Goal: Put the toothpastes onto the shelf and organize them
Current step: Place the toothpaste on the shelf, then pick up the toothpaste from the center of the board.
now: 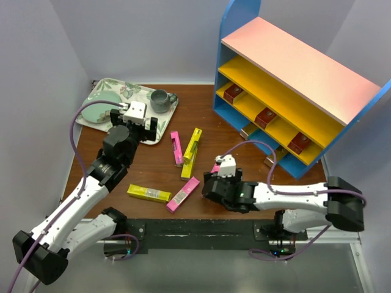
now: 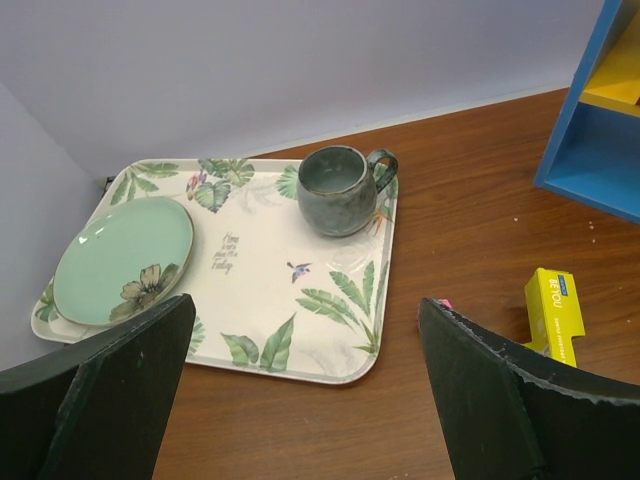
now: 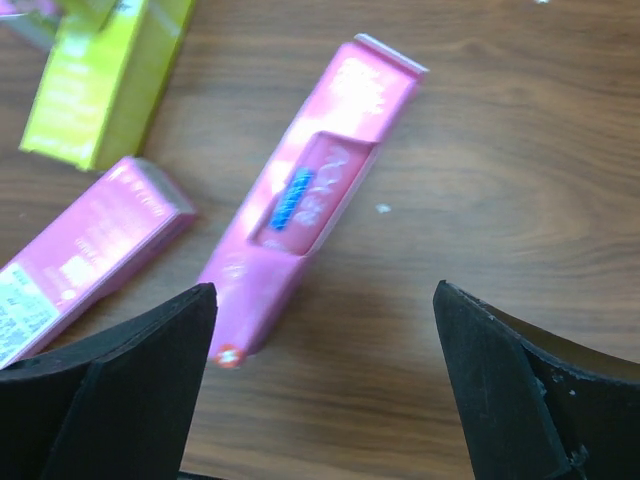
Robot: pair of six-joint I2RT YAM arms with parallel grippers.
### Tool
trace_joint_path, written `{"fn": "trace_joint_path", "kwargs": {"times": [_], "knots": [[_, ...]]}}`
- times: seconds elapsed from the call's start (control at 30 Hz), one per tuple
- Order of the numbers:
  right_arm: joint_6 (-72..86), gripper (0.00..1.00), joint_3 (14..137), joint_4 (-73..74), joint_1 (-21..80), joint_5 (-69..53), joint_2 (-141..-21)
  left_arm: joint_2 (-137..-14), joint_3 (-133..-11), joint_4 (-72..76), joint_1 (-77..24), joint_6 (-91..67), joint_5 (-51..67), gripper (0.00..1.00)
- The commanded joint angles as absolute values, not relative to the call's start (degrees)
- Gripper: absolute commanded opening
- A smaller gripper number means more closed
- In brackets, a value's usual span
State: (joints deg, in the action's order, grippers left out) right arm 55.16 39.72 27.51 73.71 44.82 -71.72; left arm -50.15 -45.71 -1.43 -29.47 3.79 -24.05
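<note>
Several toothpastes lie loose mid-table: a pink carton (image 1: 176, 148), two yellow ones (image 1: 193, 144) (image 1: 148, 193) and another pink one (image 1: 183, 194). My right gripper (image 1: 208, 185) (image 3: 325, 385) hangs open low over the wood. A pink carton (image 3: 310, 195) lies just ahead of it, its near end by the left finger (image 3: 110, 390), not between the jaws. My left gripper (image 1: 135, 125) (image 2: 305, 395) is open and holds nothing, at the near corner of the floral tray (image 2: 300, 368). The shelf (image 1: 293, 67) stands back right with dark red cartons (image 1: 266, 116) on a yellow board.
The floral tray (image 1: 101, 91) at back left carries a grey-green mug (image 1: 160, 101) (image 2: 340, 188) and a pale green plate (image 2: 125, 258). A yellow carton (image 2: 555, 312) lies right of the left gripper. Grey walls close the table on the left and at the back.
</note>
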Motion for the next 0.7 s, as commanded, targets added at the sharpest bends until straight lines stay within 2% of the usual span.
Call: {"fn": "trace_joint_path", "kwargs": {"times": [0.0,0.13,0.37,0.53,0.67], "knots": [[69.1,0.91,46.8,33.7,79.2,56.7,-79.8,-50.4,-45.8,0.4,-28.9,2.6,-25.5,1.00],[74.4,0.82,51.4,36.6,83.0,59.1,-86.3,-50.5,-45.9,0.4,-28.8,2.6,-25.6,1.00],[80.4,0.70,54.6,41.2,83.2,58.9,-93.5,-50.7,-45.9,0.4,-28.7,2.5,-25.5,1.00],[81.0,0.64,55.2,40.3,83.1,57.7,-96.5,-50.6,-46.0,0.4,-28.7,2.5,-25.2,1.00],[79.9,0.63,56.2,38.8,83.1,57.6,-98.2,-50.6,-45.9,0.4,-28.7,2.5,-25.0,1.00]]}}
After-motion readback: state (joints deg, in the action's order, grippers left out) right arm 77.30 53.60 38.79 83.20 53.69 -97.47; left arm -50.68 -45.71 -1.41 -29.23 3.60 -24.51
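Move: The pink toothpaste lies about 3 cm ahead of the right hand's point, 4 cm to its left and 7 cm below, its near end turned towards the hand. A second pink box sits roughly 15 cm left and 2 cm back, and the yellow pair about 13 cm ahead and 12 cm left, both about 6 cm below. From the left hand the pink toothpaste is some 12 cm back, 27 cm right and 28 cm down. Right hand goes 5 cm left, slightly back, then 4 cm down over pink toothpaste's near end, fingers narrowing. ##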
